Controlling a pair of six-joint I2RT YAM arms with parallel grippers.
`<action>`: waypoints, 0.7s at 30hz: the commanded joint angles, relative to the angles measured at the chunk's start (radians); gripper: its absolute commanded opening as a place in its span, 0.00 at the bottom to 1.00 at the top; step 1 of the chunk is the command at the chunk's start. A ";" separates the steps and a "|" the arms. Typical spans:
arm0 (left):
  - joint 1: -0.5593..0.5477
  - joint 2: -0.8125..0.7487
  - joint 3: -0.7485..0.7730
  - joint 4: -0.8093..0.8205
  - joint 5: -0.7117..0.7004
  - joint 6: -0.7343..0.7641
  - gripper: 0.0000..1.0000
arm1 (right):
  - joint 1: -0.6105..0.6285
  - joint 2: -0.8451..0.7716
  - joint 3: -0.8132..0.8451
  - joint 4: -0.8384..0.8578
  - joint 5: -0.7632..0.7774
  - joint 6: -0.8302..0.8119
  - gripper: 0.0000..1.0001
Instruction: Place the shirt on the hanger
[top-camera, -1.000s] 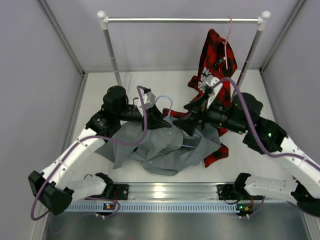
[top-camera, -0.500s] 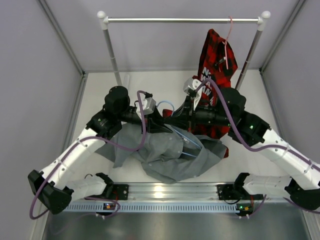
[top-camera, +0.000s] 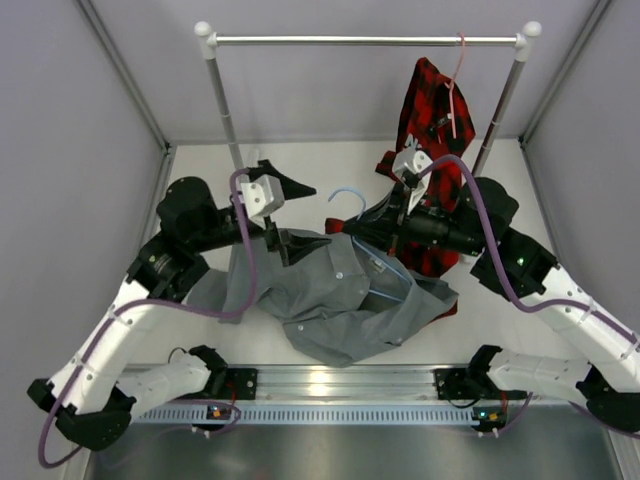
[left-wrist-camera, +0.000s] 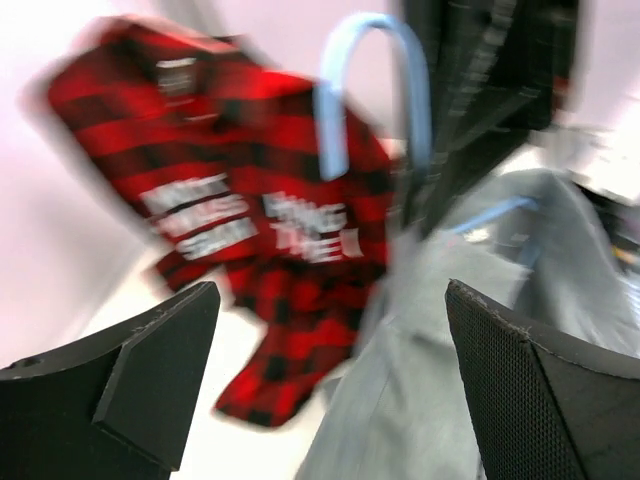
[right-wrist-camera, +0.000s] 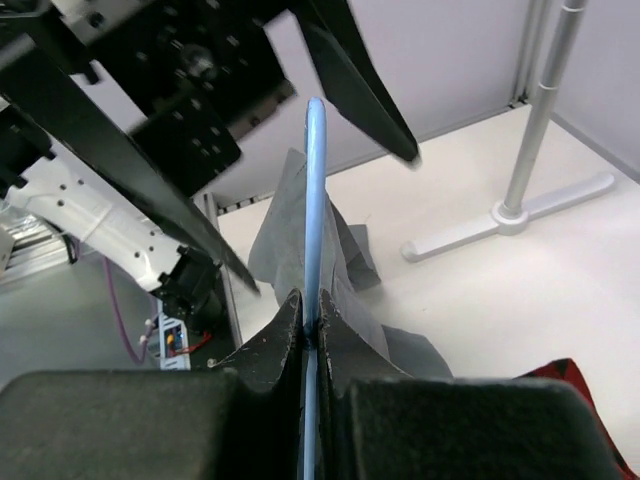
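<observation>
The grey shirt (top-camera: 335, 305) hangs crumpled from the hanger between the arms. The light-blue hanger (top-camera: 346, 196) sticks its hook out above the shirt's collar, and part of its wire runs into the shirt's open front. My right gripper (top-camera: 368, 228) is shut on the hanger (right-wrist-camera: 315, 190) just below the hook, its tips (right-wrist-camera: 313, 315) pinching the wire. My left gripper (top-camera: 292, 215) stands wide open just left of the hook, holding nothing. In the blurred left wrist view the hook (left-wrist-camera: 418, 95) and the shirt (left-wrist-camera: 450, 380) lie beyond the open left gripper (left-wrist-camera: 330, 385).
A red-and-black plaid shirt (top-camera: 432, 118) hangs from a pink hanger (top-camera: 457, 75) on the metal rack (top-camera: 360, 41), its lower part draped on the table behind my right arm. The rack's foot (right-wrist-camera: 520, 212) stands on the white table. Grey walls close in both sides.
My right gripper has shut on the hanger's neck. My left gripper has let go, opened wide and drawn back to the left. The shirt has shifted slightly right.
</observation>
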 joint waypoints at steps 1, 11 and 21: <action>0.003 -0.114 0.003 -0.046 -0.399 -0.032 0.98 | -0.018 -0.029 0.010 0.073 0.062 0.019 0.00; 0.003 -0.442 -0.367 -0.205 -0.896 -0.415 0.88 | -0.027 -0.003 0.128 -0.027 0.139 -0.004 0.00; 0.003 -0.392 -0.551 -0.059 -1.022 -0.541 0.00 | -0.029 0.017 0.187 -0.067 0.110 -0.012 0.00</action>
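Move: About 13 cm to the left hand's left, 3 cm ahead and 17 cm below lies the left part of the grey shirt that its open fingers go for. From that same hand the hook of the held hanger stands roughly 5 cm to the right, 2 cm ahead and 1 cm higher, and the rack's left foot some 17 cm left, 25 cm ahead and 40 cm down. The right hand has that shirt part about 19 cm to its left, 6 cm ahead and 17 cm below. Swinging away from the hanger hook, the left hand sweeps some 13 cm left, then drops about 17 cm to the left part of the grey shirt, creeping slightly forward. Its wrist turns some 50 degrees counter-clockwise and tips down; at the bottom the open fingers close and pinch the cloth. The right hand keeps its pinch on the hanger, edging forward and right, then rising about 4 cm. ##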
